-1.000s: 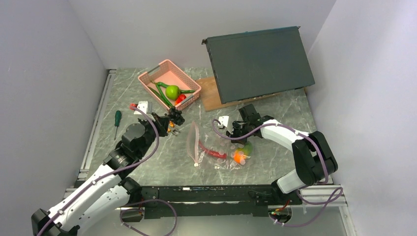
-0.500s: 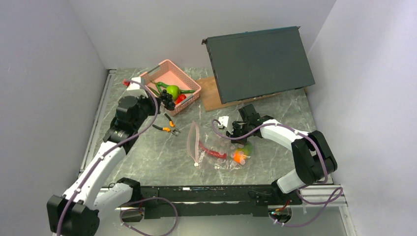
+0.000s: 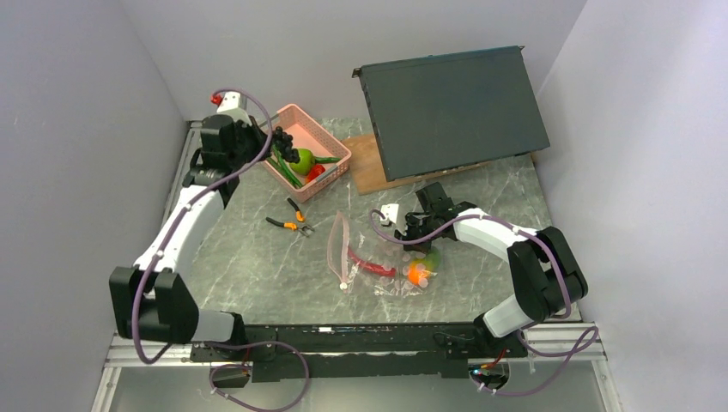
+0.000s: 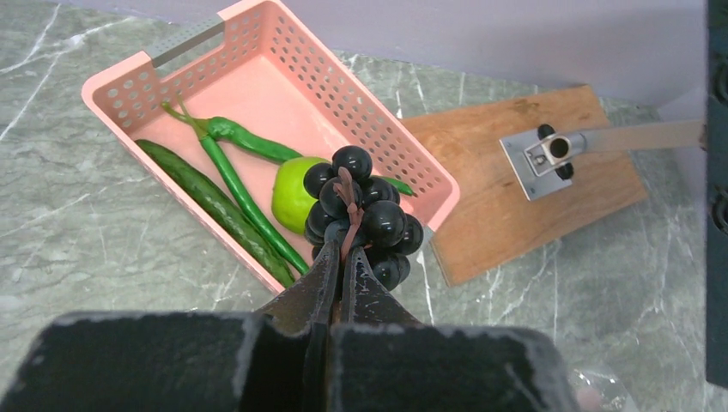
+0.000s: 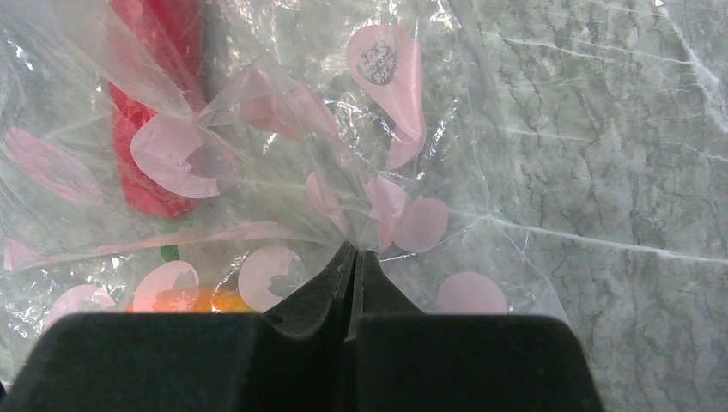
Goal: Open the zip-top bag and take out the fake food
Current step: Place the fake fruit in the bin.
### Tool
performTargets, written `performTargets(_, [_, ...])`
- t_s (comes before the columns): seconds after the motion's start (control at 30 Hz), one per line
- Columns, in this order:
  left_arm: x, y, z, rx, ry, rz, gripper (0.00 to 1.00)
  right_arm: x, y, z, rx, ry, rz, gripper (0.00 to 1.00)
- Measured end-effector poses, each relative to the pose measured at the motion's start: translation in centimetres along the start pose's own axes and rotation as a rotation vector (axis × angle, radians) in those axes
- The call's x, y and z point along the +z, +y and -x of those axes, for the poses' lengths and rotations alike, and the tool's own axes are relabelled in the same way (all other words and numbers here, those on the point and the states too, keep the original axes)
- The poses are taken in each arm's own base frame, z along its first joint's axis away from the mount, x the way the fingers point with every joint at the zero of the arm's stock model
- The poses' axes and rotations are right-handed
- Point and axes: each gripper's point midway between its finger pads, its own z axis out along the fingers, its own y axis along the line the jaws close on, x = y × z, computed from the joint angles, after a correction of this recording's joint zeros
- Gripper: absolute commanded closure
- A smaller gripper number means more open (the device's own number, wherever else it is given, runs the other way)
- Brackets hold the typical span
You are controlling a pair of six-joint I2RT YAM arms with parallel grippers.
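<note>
The zip-top bag point(image 3: 378, 262) lies crumpled mid-table, its pink zip strip point(image 3: 336, 249) toward the left. A red piece point(image 5: 150, 129) and an orange-green mango point(image 3: 421, 270) show through the plastic. My right gripper point(image 5: 354, 251) is shut, pinching a fold of the bag point(image 5: 283, 112) at its far side. My left gripper point(image 4: 345, 251) is shut on the brown stem of a dark bunch of grapes point(image 4: 360, 202), which hangs above the pink basket point(image 4: 129, 73). In the basket lie a cucumber point(image 4: 206, 202), a long green pepper point(image 4: 236, 176) and a green apple point(image 4: 290, 184).
Orange-handled pliers point(image 3: 290, 221) lie between the basket and the bag. A wooden board point(image 3: 365, 163) sits right of the basket, with a large dark panel point(image 3: 451, 107) leaning over it. White walls close in on both sides.
My left arm has swung from near the pliers back and left to above the basket, carrying the grapes. The right gripper and the bag have stayed put.
</note>
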Motion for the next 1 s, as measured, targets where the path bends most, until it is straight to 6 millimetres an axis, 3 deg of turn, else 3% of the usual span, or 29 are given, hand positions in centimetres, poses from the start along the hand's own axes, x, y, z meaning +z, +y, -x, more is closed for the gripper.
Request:
performTargets(0.57, [8.3, 5.3, -0.8, -0.007, 0.184, 0.204, 0.97, 0.2, 0.0, -0.3, -0.013, 0.017, -0.002, 1.00])
performTargets(0.63, [9.0, 6.0, -1.2, -0.012, 0.207, 0.227, 0.89, 0.1, 0.0, -0.3, -0.015, 0.020, -0.003, 1.00])
performTargets(0.77, [9.7, 7.4, -2.1, -0.024, 0.244, 0.260, 0.60, 0.1, 0.0, -0.3, -0.016, 0.021, -0.003, 1.00])
performTargets(1.0, [10.1, 8.0, -2.1, -0.034, 0.259, 0.266, 0.40, 0.1, -0.1, -0.4, -0.016, 0.022, -0.005, 1.00])
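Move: The left hand holds the black grapes by the stem; the bin's middle lies about 13 cm ahead, 3 cm to the right and some 24 cm below. In the bin, the green apple sits about 11 cm ahead and 4 cm right, and the red tomato about 7 cm ahead and 8 cm right. The pliers lie about 6 cm back and 3 cm right. From the right hand the bin is roughly 27 cm ahead and 33 cm left, about level. Carry the grapes forward about 10 cm and slightly left over the bin's left side, sinking some 7 cm on the way and tipping the fingers down by about 20 degrees. As the descent ends, ease to a stop and open the left gripper about halfway to let go of the stem. ##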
